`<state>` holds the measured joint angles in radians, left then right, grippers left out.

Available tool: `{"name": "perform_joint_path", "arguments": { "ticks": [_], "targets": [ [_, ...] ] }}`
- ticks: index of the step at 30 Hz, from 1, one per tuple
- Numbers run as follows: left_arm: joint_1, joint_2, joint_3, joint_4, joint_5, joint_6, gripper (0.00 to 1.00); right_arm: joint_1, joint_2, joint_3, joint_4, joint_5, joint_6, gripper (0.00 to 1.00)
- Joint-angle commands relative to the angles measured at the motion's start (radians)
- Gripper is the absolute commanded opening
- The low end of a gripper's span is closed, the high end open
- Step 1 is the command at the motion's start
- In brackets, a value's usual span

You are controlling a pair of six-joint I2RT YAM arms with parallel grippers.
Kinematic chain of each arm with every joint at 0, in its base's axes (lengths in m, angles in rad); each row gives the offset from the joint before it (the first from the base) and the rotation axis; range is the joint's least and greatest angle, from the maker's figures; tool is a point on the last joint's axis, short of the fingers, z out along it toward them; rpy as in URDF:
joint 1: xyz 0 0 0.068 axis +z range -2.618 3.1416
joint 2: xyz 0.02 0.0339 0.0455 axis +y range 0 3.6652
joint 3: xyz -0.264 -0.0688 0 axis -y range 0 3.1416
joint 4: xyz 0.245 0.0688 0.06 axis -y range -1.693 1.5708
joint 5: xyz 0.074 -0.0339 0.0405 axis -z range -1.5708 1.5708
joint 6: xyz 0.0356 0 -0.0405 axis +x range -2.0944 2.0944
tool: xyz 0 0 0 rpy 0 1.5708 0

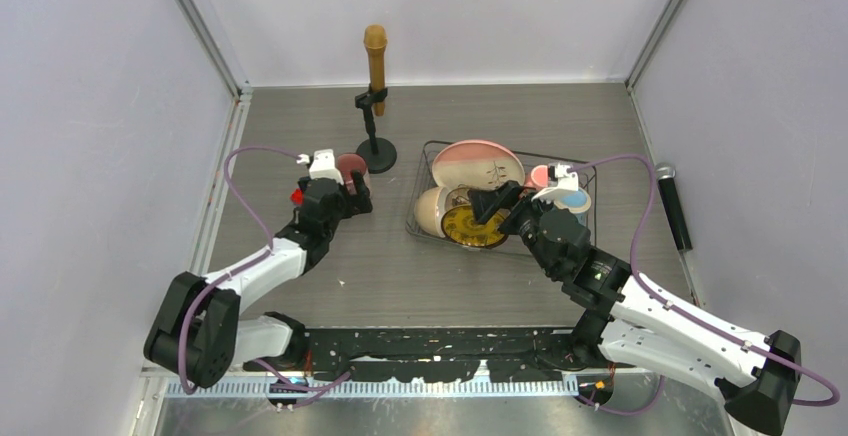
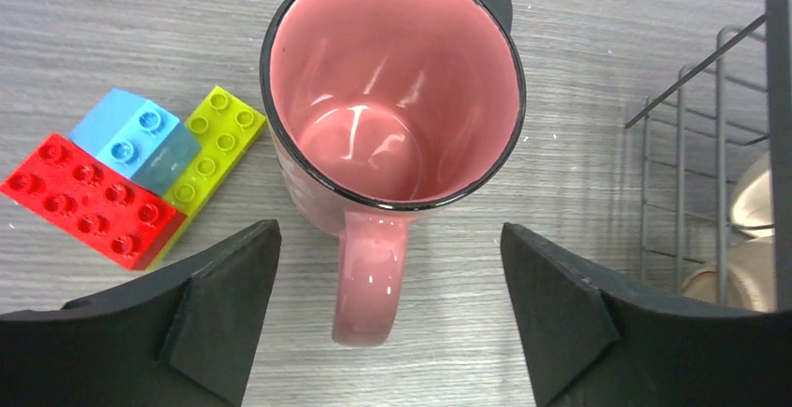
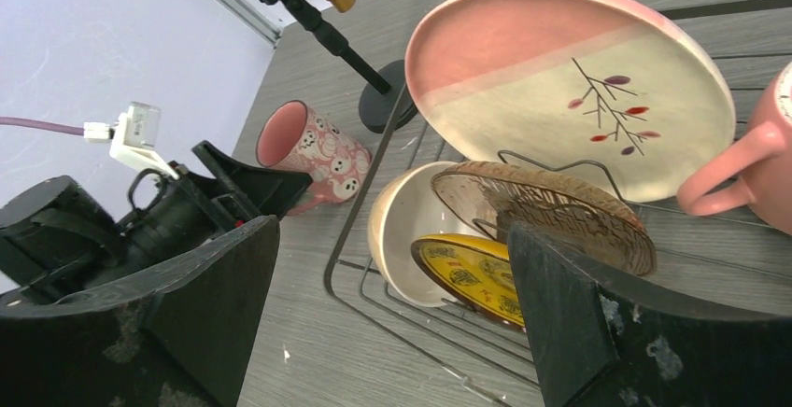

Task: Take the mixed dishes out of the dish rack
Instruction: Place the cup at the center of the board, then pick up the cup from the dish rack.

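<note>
A pink mug (image 2: 392,118) stands upright on the table to the left of the dish rack (image 1: 590,218). Its handle (image 2: 369,276) points to the front between my left gripper's (image 2: 390,309) fingers, which stand open and apart from it on both sides. The black wire rack holds a large pink-and-cream plate (image 3: 579,80), a brownish bowl (image 3: 551,211), a small yellow patterned plate (image 3: 467,272), a cream bowl (image 3: 397,230) and another pink mug (image 3: 756,164). My right gripper (image 3: 392,323) hovers open over the middle of the rack, holding nothing.
Red, blue and lime toy blocks (image 2: 121,174) lie just left of the mug. A black round-based microphone stand (image 1: 376,146) stands behind it. A loose microphone (image 1: 672,201) lies to the right of the rack. Walls close in the table on three sides.
</note>
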<state>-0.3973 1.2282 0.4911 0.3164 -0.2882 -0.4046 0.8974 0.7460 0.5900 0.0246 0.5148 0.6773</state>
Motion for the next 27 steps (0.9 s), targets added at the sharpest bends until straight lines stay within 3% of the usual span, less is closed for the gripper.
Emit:
{"name": "perform_joint_path", "arguments": {
  "ticks": [1,10,17,27],
  "targets": [
    [0.000,-0.072,0.049,-0.031,-0.021,0.001,0.99,0.004,-0.014,0.032,-0.058,0.065,-0.015,0.99],
    [0.000,-0.267,0.168,-0.391,-0.118,-0.109,1.00,0.003,0.016,0.200,-0.375,0.271,-0.032,0.99],
    [0.000,-0.358,0.260,-0.636,-0.208,-0.197,1.00,-0.017,0.068,0.342,-0.737,0.545,0.138,0.99],
    [-0.001,-0.368,0.288,-0.718,-0.243,-0.222,1.00,-0.252,0.263,0.444,-0.921,0.298,0.181,0.99]
  ]
}}
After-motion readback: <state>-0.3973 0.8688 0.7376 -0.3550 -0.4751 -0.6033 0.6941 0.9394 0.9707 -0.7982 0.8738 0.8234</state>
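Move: The skull cup just set down stands about 4 cm ahead of the left hand and 3 cm lower, its handle towards the fingers; the toy bricks lie 10 cm to the left and the stand's base some 12 cm ahead, 3 cm right. From the right hand the blue cup is roughly 8 cm ahead, 19 cm right and 17 cm below, the pink cup 12 cm ahead and 13 cm right, the yellow plate 4 cm ahead, 1 cm right. The skull cup is left standing as the left hand, already off its handle, spreads its fingers fully and climbs about 10 cm, easing back and left while turning a little counter-clockwise. Meanwhile the right hand, open and empty, sweeps some 14 cm right over the rack towards the blue and pink cups, swinging clockwise, its left side sinking and its fingers tipping down. ##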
